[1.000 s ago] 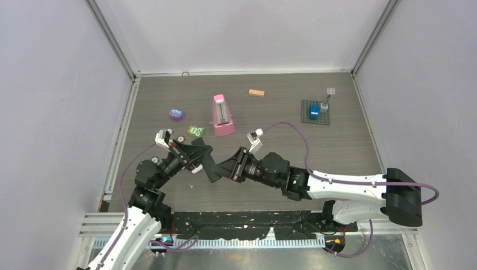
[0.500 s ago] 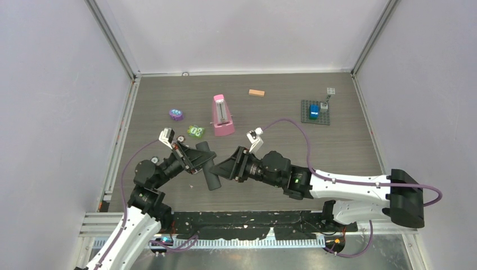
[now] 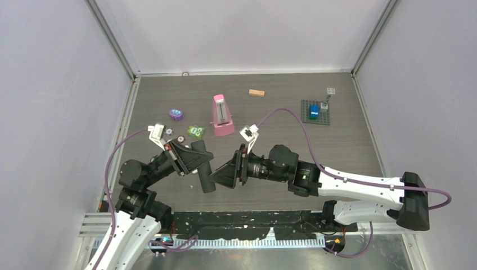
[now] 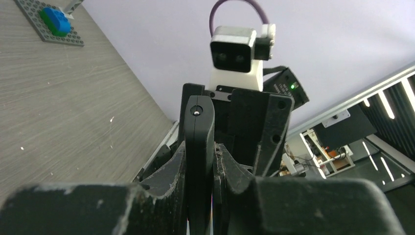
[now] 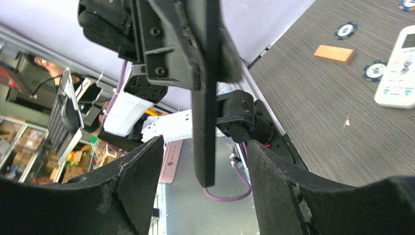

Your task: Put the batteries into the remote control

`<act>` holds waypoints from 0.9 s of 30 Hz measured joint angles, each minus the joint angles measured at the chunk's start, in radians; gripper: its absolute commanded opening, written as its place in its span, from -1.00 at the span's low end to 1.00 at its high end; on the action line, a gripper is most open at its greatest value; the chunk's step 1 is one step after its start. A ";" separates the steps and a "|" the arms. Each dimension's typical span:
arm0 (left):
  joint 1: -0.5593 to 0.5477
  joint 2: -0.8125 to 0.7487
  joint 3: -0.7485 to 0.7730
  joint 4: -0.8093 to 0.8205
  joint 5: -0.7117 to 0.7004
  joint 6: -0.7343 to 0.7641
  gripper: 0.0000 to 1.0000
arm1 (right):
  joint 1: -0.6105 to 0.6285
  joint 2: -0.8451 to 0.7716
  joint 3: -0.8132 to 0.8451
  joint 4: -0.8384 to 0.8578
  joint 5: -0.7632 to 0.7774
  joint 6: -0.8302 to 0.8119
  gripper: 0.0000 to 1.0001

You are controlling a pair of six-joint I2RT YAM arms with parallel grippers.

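The remote control (image 3: 203, 169) is a slim black bar held edge-on above the near part of the table. My left gripper (image 3: 193, 160) is shut on it; in the left wrist view the remote control (image 4: 199, 142) stands upright, pinched in my left gripper (image 4: 200, 196). My right gripper (image 3: 224, 173) faces it from the right and is open. In the right wrist view the lower end of the remote control (image 5: 204, 122) hangs inside my right gripper (image 5: 204, 143), touching neither finger. No batteries are in view.
A pink wedge-shaped object (image 3: 222, 115), a tan block (image 3: 256, 93), a purple toy (image 3: 176, 115), a green toy (image 3: 196, 131) and a grey baseplate (image 3: 306, 117) with a blue brick (image 3: 314, 110) lie farther back. A white remote (image 5: 399, 68), poker chips (image 5: 346, 30) and a tan block (image 5: 334, 54) show on the table.
My right gripper has opened and let go of the black remote. My left arm has risen a little, keeping the remote in its grip.
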 measured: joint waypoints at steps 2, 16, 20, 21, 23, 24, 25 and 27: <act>0.000 0.000 0.000 -0.003 0.018 0.018 -1.00 | 0.004 0.027 0.032 0.001 -0.041 -0.029 0.33; 0.000 0.001 0.005 0.008 0.085 0.034 -1.00 | 0.031 0.138 0.112 0.020 -0.114 -0.086 -0.29; 0.000 0.001 0.005 0.026 0.094 0.026 -1.00 | 0.031 0.144 0.104 0.047 -0.113 -0.076 -0.47; 0.000 0.001 0.005 0.032 0.095 0.022 -0.96 | 0.031 0.144 0.102 0.052 -0.111 -0.075 -0.50; -0.001 0.001 0.005 0.045 0.098 0.013 -0.85 | 0.031 0.144 0.099 0.062 -0.110 -0.065 -0.63; -0.001 0.001 0.005 0.051 0.100 0.011 -0.76 | 0.031 0.144 0.099 0.065 -0.110 -0.063 -0.70; -0.001 0.001 0.005 0.060 0.102 0.009 -0.64 | 0.031 0.144 0.099 0.069 -0.110 -0.056 -0.76; -0.001 0.001 0.004 0.068 0.103 0.007 -0.29 | 0.031 0.144 0.098 0.075 -0.108 -0.051 -0.82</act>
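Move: The black remote control is already held in my left hand, its middle about 2 cm back from that hand point and nearly level with it. From my open right hand, the remote's middle is some 4 cm to the left and 3 cm ahead, at about the same height, with the near end reaching back past my fingers. My left fingers grip it about 4 cm ahead and 4 cm left of my right hand. The white remote lies on the table roughly 19 cm ahead, 17 cm left and 32 cm down. I reach my right hand about 3.5 cm left and some 2 cm back, so its fingers straddle the near end of the black remote, turning slightly counter-clockwise. Then I close those fingers until they pinch its two broad faces. My left hand keeps its grip and eases the remote about 2 cm back towards the base. ##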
